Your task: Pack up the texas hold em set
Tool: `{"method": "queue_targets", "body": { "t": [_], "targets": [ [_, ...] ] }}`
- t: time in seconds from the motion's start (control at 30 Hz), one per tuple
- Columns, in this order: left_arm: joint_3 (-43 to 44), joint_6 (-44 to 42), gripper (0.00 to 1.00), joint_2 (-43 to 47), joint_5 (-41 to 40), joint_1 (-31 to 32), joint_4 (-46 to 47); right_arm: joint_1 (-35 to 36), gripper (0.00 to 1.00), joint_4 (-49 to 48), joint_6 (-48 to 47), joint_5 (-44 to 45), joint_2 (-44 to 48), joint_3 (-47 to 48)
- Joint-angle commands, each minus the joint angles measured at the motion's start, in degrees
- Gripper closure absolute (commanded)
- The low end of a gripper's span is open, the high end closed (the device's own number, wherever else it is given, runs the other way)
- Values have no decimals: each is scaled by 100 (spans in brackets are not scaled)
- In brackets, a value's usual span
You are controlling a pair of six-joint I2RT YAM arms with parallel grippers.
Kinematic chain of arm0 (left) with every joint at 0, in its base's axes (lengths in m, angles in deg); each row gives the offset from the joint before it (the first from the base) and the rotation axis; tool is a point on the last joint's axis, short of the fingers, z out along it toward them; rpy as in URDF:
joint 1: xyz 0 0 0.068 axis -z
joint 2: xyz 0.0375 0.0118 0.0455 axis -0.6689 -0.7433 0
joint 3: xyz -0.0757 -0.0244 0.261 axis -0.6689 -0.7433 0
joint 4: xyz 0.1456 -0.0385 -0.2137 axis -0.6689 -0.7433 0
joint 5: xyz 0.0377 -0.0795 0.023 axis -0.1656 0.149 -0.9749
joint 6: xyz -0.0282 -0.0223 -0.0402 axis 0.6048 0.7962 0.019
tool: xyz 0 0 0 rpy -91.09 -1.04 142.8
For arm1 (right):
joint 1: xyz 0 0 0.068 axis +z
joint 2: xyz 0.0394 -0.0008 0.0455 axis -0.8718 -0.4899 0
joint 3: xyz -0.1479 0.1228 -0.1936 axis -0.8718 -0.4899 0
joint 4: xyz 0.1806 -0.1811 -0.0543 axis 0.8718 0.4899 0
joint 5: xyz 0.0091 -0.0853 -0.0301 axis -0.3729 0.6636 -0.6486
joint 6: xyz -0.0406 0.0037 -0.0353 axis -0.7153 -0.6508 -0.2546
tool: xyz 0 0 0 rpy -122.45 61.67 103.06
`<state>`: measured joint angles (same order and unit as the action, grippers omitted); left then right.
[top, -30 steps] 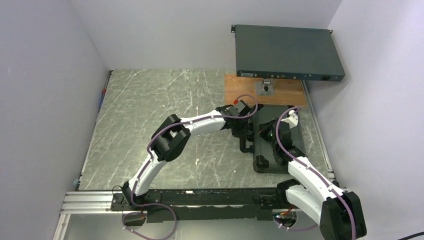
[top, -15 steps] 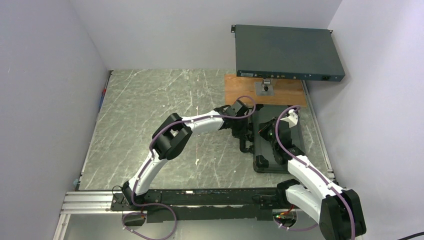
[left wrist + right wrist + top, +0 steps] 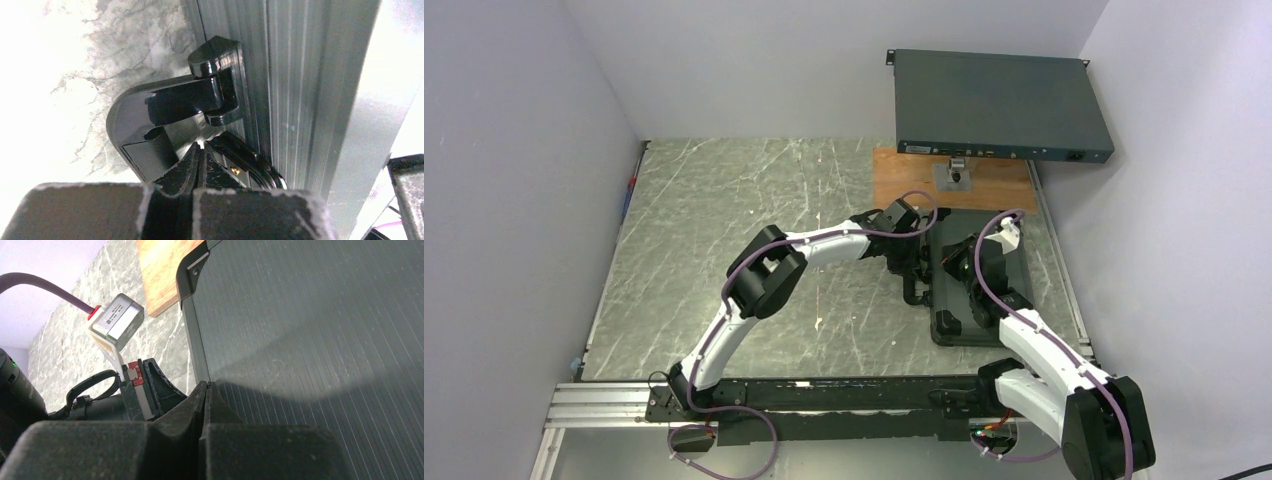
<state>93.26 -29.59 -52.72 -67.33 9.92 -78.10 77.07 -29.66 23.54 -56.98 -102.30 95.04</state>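
The texas hold em set's case (image 3: 952,330) lies shut on the right of the table, so its contents are hidden. Its black handle (image 3: 913,294) sticks out on its left side. My left gripper (image 3: 914,268) is shut and holds nothing. Its tips (image 3: 201,150) sit against the ribbed side of the case (image 3: 300,75), between the handle (image 3: 170,107) and a black latch (image 3: 250,160). My right gripper (image 3: 964,268) is shut too, and nothing is between its fingers. Its tips (image 3: 206,386) rest low on the ribbed lid (image 3: 310,315), near the lid's left edge.
A wooden board (image 3: 904,175) lies just behind the case, with a small metal fitting (image 3: 954,175) on it. A large dark rack-mount box (image 3: 999,105) stands at the back right. Walls close in the table on the left, back and right.
The left arm's wrist has crept slightly to the left along the case's side. The case and the right arm stay as they were.
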Motion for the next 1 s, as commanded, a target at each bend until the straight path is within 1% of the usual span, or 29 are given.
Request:
{"method": "queue_targets", "body": {
  "t": [0.0,0.1,0.17,0.47,0.6,0.7,0.8,0.9,0.97],
  "targets": [
    [-102,-794,100,251,-509,326,262,72,100,1593,-211,-583,-378,-366],
    [-253,-955,100,919,-802,292,-6,74,100,1608,-303,-572,-322,-316],
    [-420,-981,100,1348,-856,252,-38,86,100,1667,-372,-513,-285,-250],
    [-1991,-1024,100,3440,-1085,-1,155,108,100,2161,-399,-343,-30,81],
    [-2658,-1229,100,4539,-1490,-80,-66,329,100,2564,-584,-121,190,420],
    [-3090,-1434,99,5398,-2075,-107,-468,766,100,3020,-714,302,286,866],
    [-3506,-1604,94,6291,-2700,-133,-860,1310,100,3660,-821,698,332,1486],
    [-3884,-1686,80,7211,-3250,-160,-1277,1653,100,4078,-1090,544,438,1956],
    [-4117,-1714,66,7855,-3559,-170,-1463,1737,100,4204,-1312,333,615,2173]
  ]
}}
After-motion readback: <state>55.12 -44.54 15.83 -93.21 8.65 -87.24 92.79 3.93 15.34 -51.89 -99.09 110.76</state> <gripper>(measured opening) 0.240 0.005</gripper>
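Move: My closed left fingertips are already in the handle gap, with the case's front latch about 1 cm to their right and level with them. The closed lid's middle is some 13 cm right of that hand, about 2 cm back and 4 cm up; the wooden board is about 19 cm ahead and 8 cm right. From my right hand, whose closed tips are on the lid, the handle is about 7 cm left, 4 cm back and 7 cm down. I lift my left hand out of the handle gap, up at first and then more and more to the left, about 22 cm each way with a little back, swinging its fingertips forward some 35 degrees and starting to open them only at the end. My right hand keeps still on the lid, then slides off back and left towards the handle side, about 7 cm, turning counter-clockwise, fingers shut. ##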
